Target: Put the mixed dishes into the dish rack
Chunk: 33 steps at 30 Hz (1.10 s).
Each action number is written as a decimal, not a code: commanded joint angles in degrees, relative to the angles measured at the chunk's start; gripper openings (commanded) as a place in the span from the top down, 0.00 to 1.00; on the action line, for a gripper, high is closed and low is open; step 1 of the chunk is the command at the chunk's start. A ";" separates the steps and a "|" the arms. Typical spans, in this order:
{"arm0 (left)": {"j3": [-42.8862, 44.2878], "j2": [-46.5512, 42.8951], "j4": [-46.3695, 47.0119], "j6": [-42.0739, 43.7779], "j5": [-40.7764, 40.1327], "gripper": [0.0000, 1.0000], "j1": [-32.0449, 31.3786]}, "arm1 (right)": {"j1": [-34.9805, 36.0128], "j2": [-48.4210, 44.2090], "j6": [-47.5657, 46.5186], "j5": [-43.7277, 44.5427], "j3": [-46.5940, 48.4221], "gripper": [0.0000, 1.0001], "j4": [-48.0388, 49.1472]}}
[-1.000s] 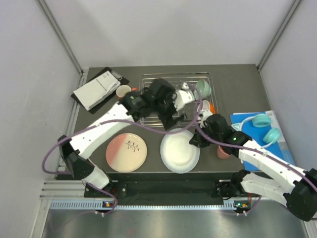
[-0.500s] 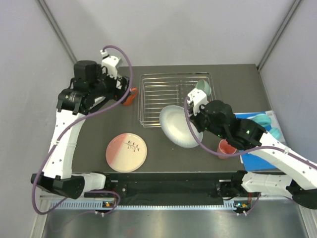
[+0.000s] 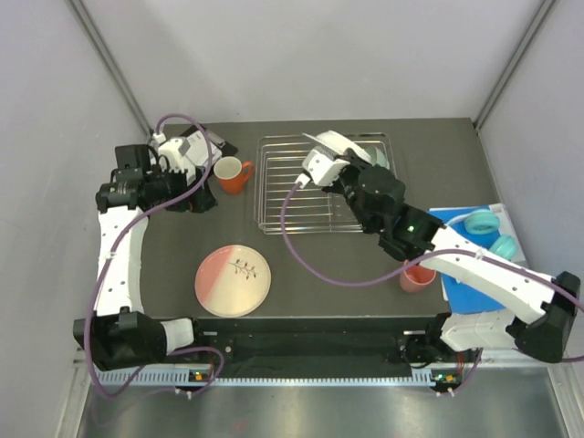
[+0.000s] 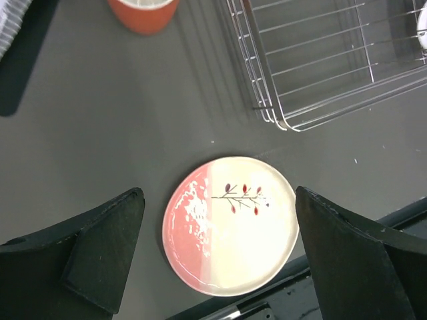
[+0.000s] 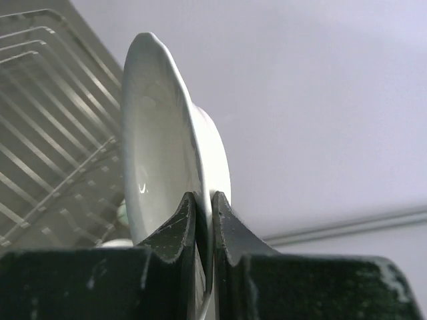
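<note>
My right gripper (image 5: 202, 197) is shut on the rim of the white plate (image 5: 153, 133), which it holds up on edge. In the top view that plate (image 3: 327, 141) hangs over the back of the dish rack (image 3: 310, 196), with the right gripper (image 3: 345, 157) just beside it. The mint green bowl (image 3: 377, 157) shows partly behind the arm. My left gripper (image 4: 217, 200) is open, high above the pink-and-cream plate (image 4: 230, 223), which lies flat on the table (image 3: 234, 280). The orange mug (image 3: 233, 173) stands left of the rack. The salmon-pink cup (image 3: 418, 276) sits at the front right.
A black-and-white booklet (image 3: 187, 146) lies at the back left, partly under my left arm. Turquoise ring-shaped items (image 3: 488, 234) rest on a blue sheet (image 3: 456, 292) at the right edge. Grey walls close in the table on three sides.
My right gripper has lifted the white plate off the table, tipped it on edge and carried it back over the rack. My left arm has swung from the rack to the far left.
</note>
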 commanded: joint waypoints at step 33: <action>-11.14 3.20 12.20 -7.06 12.53 0.01 9.41 | -17.32 22.54 -33.55 -25.55 10.22 1.00 12.48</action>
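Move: My right hand holds the white plate high over the near part of the dish rack. The rack's middle lies about 15 cm ahead, 8 cm to its left and some 31 cm below. The green bowl in the rack is roughly 19 cm ahead and 4 cm right, the white bowl 9 cm ahead and 4 cm right, both nearly 30 cm below. From my empty left hand, the rack's middle is about 16 cm ahead, 33 cm right and 20 cm below. Keeping the white plate's rim pinched, I carry it with my right hand about 12 cm forward and, after a slight rise, some 10 cm down towards the dish rack, rolling the wrist so its left side dips about 35 degrees and turning it a little counter-clockwise. My left hand, open and empty, sinks about 5 cm near the notebook. ##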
